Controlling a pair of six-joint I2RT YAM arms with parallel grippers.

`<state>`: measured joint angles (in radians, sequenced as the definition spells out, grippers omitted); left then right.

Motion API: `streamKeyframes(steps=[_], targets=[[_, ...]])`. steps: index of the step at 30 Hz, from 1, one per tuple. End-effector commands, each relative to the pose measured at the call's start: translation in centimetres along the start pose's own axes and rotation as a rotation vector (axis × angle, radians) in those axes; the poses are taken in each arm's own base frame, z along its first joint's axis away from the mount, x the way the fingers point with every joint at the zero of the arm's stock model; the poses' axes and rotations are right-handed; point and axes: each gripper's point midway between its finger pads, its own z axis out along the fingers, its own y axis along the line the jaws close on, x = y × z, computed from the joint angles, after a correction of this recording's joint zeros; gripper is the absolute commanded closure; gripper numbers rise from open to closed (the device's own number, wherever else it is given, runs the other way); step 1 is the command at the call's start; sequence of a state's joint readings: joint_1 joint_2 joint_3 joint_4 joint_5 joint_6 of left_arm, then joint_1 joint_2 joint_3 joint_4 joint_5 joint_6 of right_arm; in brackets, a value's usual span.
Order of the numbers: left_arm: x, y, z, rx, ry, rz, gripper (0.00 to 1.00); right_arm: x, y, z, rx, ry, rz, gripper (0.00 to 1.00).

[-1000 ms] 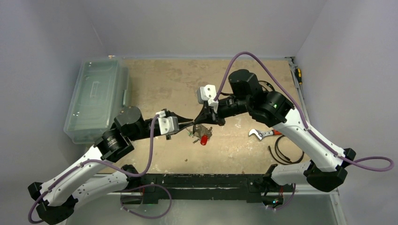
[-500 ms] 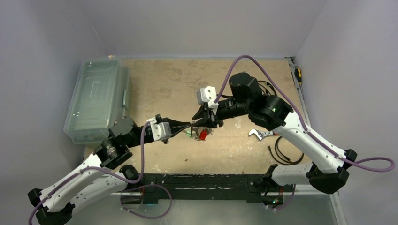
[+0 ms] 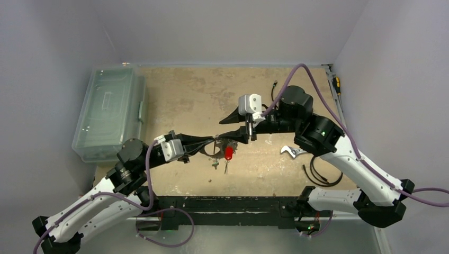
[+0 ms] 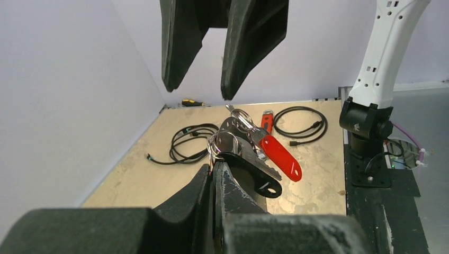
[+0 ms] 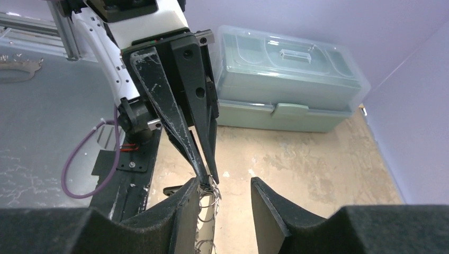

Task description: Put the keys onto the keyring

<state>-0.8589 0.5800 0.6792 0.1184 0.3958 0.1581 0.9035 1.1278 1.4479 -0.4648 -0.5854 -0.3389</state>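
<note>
My left gripper (image 3: 214, 141) is shut on the thin silver keyring (image 4: 215, 147) and holds it above the table. The keys hang from it in a bunch: a red-headed key (image 3: 229, 153) (image 4: 280, 154), a black-headed one (image 4: 259, 179) and silver blades (image 3: 215, 163). My right gripper (image 3: 231, 129) stands open just right of the bunch, nothing gripped between its fingers. In the right wrist view its gripper (image 5: 225, 184) gapes, and the wire rings (image 5: 208, 197) lie against the inner face of its left finger (image 5: 185, 217). The left arm's shut fingers (image 5: 182, 127) point down at them.
A clear lidded plastic box (image 3: 108, 111) stands at the table's left edge. A silver wrench (image 3: 295, 151) with a red handle lies at the right, a black coiled cable (image 3: 317, 173) beside it. Another cable (image 4: 191, 143) lies at the back, and a screwdriver (image 3: 336, 82) at the far right edge.
The right gripper has opened, let go of the bunch and risen a little. The left arm has shifted slightly nearer, its gripper still shut, and the keys now hang from it.
</note>
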Motion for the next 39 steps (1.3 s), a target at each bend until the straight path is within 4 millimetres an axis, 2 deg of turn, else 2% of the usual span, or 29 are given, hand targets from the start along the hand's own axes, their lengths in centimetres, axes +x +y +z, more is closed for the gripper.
streamKeyframes(steps=[1,5,8,16,19,22,25,27,28,33,37,39], targets=[[-3.1,0.5,0.0,-0.024,-0.126,0.012,1.0,0.0,-0.1,0.7,-0.014,0.003,0.025,0.57],[-3.1,0.5,0.0,-0.026,-0.136,0.011,1.0,0.9,0.6,1.3,-0.07,0.043,0.051,0.59],[-3.2,0.5,0.0,-0.025,-0.138,0.012,1.0,1.3,0.4,1.6,-0.077,0.062,0.06,0.64],[-2.6,0.4,0.0,-0.025,-0.121,0.014,1.0,1.5,1.1,2.4,-0.145,0.06,0.066,1.0],[-2.0,0.7,0.0,-0.031,-0.086,0.026,1.0,1.8,1.3,2.4,-0.156,0.072,0.07,1.0],[-0.8,1.3,0.2,-0.048,0.004,0.047,0.99,2.2,0.3,2.5,-0.107,0.109,0.074,1.0],[-0.4,2.5,0.0,-0.1,0.072,0.061,0.6,2.4,-1.5,2.4,0.001,0.124,0.083,1.0],[-0.9,3.4,-0.5,-0.152,0.073,0.067,0.29,2.4,-3.0,2.2,0.109,0.114,0.111,1.0],[-1.1,3.7,-0.8,-0.175,0.069,0.069,0.22,2.6,-3.6,2.2,0.149,0.105,0.136,1.0],[-1.8,5.0,-2.1,-0.261,0.099,0.041,0.18,3.0,-6.4,2.2,0.354,0.031,0.27,1.0],[-1.7,5.0,-1.9,-0.267,0.104,0.012,0.19,2.8,-7.3,1.4,0.47,-0.077,0.396,1.0],[-1.8,5.1,-1.6,-0.267,0.097,-0.007,0.2,3.1,-8.3,0.5,0.565,-0.104,0.459,1.0]])
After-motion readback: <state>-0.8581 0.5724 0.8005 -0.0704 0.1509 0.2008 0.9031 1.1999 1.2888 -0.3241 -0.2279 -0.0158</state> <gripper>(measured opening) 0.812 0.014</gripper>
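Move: At the tips of the left hand's shut fingers, about 1 cm to their right, are the small split rings; for the open right hand they lie some 4 cm below, 2 cm to the left and 1 cm ahead. From the left hand, the keyring plate's middle hangs about 4 cm below and 1 cm back, while the red tag is roughly 3 cm back, 4 cm right and 2 cm lower. Sinking about 4 cm and easing 2 cm left, the right hand comes down to the split rings at the steady left fingertips and pinches them shut. The left then opens wide and draws off left and forward, while the right, keeping its pinch, carries the bunch some 6 cm forward and 3 cm farther down, turning clockwise about 25 degrees and rolling. ##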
